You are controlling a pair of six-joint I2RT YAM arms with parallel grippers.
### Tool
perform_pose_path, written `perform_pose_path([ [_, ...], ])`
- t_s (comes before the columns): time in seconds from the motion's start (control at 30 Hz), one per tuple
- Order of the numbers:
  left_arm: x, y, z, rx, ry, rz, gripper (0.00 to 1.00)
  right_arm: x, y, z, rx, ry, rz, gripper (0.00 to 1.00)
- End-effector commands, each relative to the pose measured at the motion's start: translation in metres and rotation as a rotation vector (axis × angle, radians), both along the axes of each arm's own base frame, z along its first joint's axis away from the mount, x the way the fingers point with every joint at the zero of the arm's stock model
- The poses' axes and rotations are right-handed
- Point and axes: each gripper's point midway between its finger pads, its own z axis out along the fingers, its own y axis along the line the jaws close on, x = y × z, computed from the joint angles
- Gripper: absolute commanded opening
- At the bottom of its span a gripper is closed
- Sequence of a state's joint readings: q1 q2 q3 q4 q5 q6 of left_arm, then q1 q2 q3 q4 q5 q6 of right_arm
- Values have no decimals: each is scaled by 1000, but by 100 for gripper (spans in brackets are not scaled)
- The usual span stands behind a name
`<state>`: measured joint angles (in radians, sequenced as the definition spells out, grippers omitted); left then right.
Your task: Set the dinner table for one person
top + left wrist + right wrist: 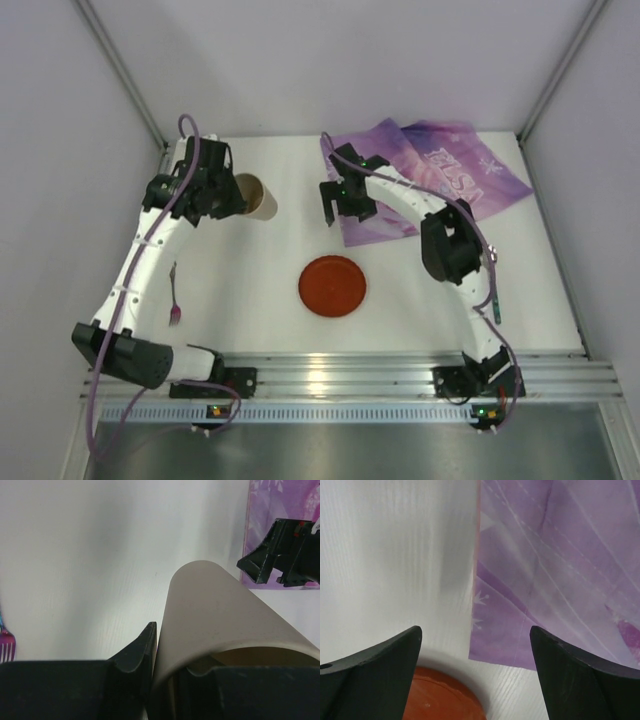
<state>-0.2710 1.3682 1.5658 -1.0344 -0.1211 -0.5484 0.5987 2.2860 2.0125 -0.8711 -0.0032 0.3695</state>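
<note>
The dinner table (pixel 250 270) is a plain white top. A beige cup (pixel 258 196) is held sideways well above the table at the back left, mouth toward my left gripper (pixel 232 195). In the left wrist view one finger (pixel 142 647) presses the cup (pixel 220 615) from outside and the other sits inside the rim, so my left gripper (pixel 175 647) is shut on the cup's wall. My right gripper (pixel 328 212) hangs open over the left edge of the purple placemat (pixel 440 175). A red plate (pixel 332 286) sits at the table's middle.
A pink-purple fork (pixel 175 300) lies by the left arm, its tines showing in the left wrist view (pixel 5 647). A thin green utensil (pixel 495 305) lies beside the right arm. A silver rail (pixel 350 375) runs along the near edge. Grey walls close in the left, right and back.
</note>
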Motion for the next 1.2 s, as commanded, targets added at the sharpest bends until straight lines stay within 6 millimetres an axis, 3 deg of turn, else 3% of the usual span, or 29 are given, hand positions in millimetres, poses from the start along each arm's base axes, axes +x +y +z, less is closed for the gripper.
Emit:
perform_pose_path([
  [0.0,-19,8,-8,18,39,16,0,-15,3,-5,-66,19,-5,89],
  [0.23,-29,10,-7,13,22,12,0,-49,18,-26,-156,37,63,88],
  [0.4,-31,9,-4,8,18,-4,0,-64,19,-49,-175,98,55,77],
  [0.53,-35,11,0,18,8,-15,0,-66,16,-57,-176,111,50,65],
  [0.67,-39,13,1,28,5,-20,0,-66,11,-61,-173,115,33,63],
  [0.9,-45,15,0,31,13,-24,0,-75,2,-79,-179,144,17,39],
  [0.93,-46,14,2,30,7,-28,0,-73,2,-81,-161,143,9,27],
  [1.0,-47,16,4,34,8,-28,0,-76,-2,-86,-154,159,-2,18],
  [1.03,-48,16,6,35,3,-28,0,-76,-2,-86,-152,158,-5,5],
  [1.17,-51,17,6,38,10,-27,0,-75,-2,-86,-154,153,-1,0],
])
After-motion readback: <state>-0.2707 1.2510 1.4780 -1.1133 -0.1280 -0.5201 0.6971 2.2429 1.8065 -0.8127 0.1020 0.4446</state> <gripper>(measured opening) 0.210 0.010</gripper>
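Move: The right hand, open, hovers over the purple cloth; the cloth's near-left corner lies about 5 cm back from it, level sideways and some 5 cm below. The red plate's middle is roughly 14 cm back and 4 cm to the left of the right hand, at table height, while the cup held up by the left hand is about 17 cm left, 6 cm back and 18 cm higher. From the left hand that corner is about 20 cm right, 4 cm ahead and 26 cm down. The right hand draws back about 5 cm towards its base and sinks some 4 cm to the near-left corner of the purple cloth, swinging slightly left on the way and easing back right while the open fingers close fully, pinching the corner at their tips, with the wrist tilting a little under 10 degrees. The left hand keeps its grip on the cup's rim and eases back about 4 cm, holding the cup high, clear of the table. ##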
